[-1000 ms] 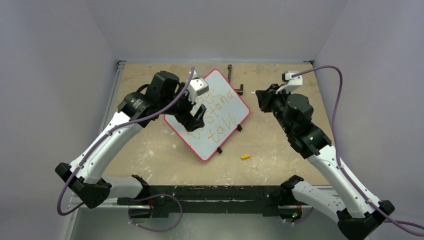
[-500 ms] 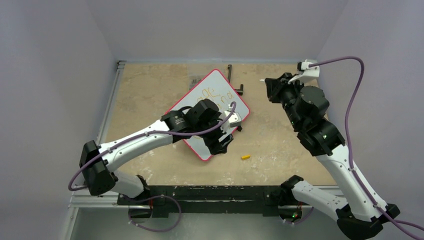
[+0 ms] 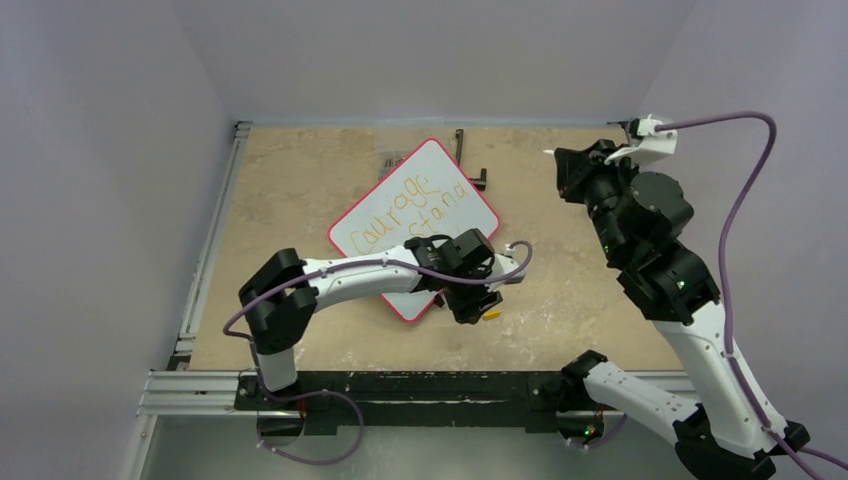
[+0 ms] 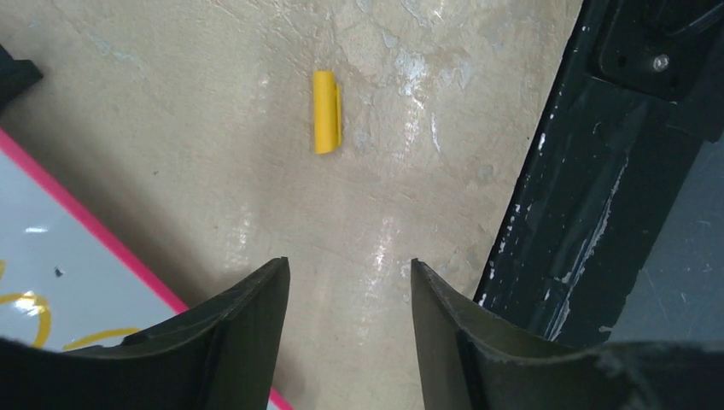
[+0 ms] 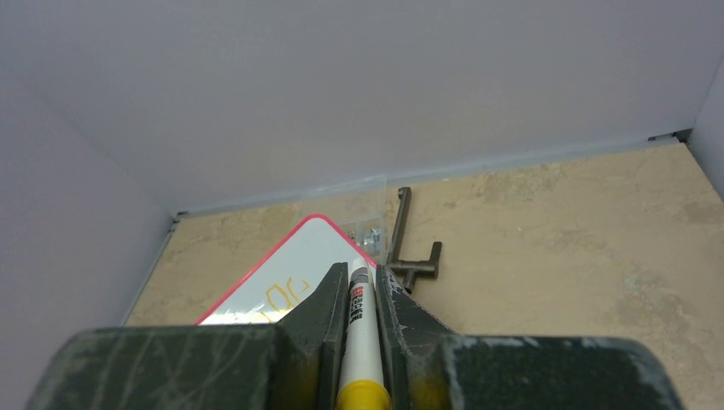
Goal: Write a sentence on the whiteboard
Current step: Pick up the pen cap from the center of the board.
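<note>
The whiteboard (image 3: 436, 162) lies tilted like a diamond mid-table, red-pink rim around a pale face. Orange-yellow lettering, the sentence (image 3: 396, 210), reads "courage" and "stand"; my left arm covers the lower lines. My left gripper (image 3: 480, 306) hangs open just off the board's near corner (image 4: 77, 290), over bare table (image 4: 350, 273). A small yellow marker cap (image 4: 325, 112) lies a little ahead of its fingertips, touching nothing. My right gripper (image 3: 568, 168) is raised at the back right, shut on a white marker (image 5: 360, 329) with a yellow band, tip pointing toward the board (image 5: 286, 275).
A black L-shaped bracket (image 3: 470, 165) and a small clear bag of screws (image 5: 367, 231) lie behind the board. The black base rail (image 4: 589, 196) runs along the table's near edge, right beside the left gripper. Walls close in the table on three sides.
My left arm swung from the board's middle across it to its near corner by the yellow cap, jaws narrowing. The right arm lifted back and to the right with the marker.
</note>
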Controlling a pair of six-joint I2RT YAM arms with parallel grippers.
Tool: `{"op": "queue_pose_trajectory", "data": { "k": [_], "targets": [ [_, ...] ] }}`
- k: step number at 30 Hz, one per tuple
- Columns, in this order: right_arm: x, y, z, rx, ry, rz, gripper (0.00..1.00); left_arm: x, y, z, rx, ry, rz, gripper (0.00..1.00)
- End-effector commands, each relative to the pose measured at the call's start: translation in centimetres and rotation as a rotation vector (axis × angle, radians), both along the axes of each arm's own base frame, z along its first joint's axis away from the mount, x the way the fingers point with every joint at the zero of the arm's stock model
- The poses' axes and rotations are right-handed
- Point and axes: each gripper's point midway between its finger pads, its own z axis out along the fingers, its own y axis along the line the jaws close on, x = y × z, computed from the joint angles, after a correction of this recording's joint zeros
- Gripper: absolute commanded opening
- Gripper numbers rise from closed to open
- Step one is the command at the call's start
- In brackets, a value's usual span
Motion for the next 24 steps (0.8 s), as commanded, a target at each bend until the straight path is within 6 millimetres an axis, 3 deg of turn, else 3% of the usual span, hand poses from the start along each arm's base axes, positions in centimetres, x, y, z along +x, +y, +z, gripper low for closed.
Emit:
{"op": "queue_pose_trajectory", "data": {
  "k": [1, 12, 24],
  "targets": [
    [-1.8, -2.4, 4.4, 0.035, -0.103, -0.064, 0.00, 1.5, -3.5, 1.1, -0.064, -0.057, 0.021, 0.50],
    [-2.1, -2.6, 5.3, 0.011, -0.120, -0.060, 0.00, 2.2, -6.2, -2.5, -0.011, -0.023, 0.057, 0.41],
    [-1.6, -2.0, 5.0, 0.012, -0.109, -0.043, 0.00, 1.2, -5.8, -6.1, 0.077, -0.012, 0.059, 0.31]
  ]
}}
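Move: The yellow pen cap lies on the table about 7 cm to the left hand's right, some 2 cm ahead of it and 8 cm below. At that same table level, the whiteboard's middle is about 20 cm ahead of this hand and 9 cm to its left. The board's right-hand clip is roughly 14 cm ahead and 5 cm right. From the right hand the cap is around 11 cm back, 11 cm left and 43 cm down. The pen cap is neared from its left by the left hand, which goes right about 5 cm and a little lower, then sinks steeply, some 6 cm down in all, still slanting to the right. Its fingers narrow from about half open to a third, short of the cap. The right hand, still gripping the uncapped pen, rises about 4 cm and eases back and right. ##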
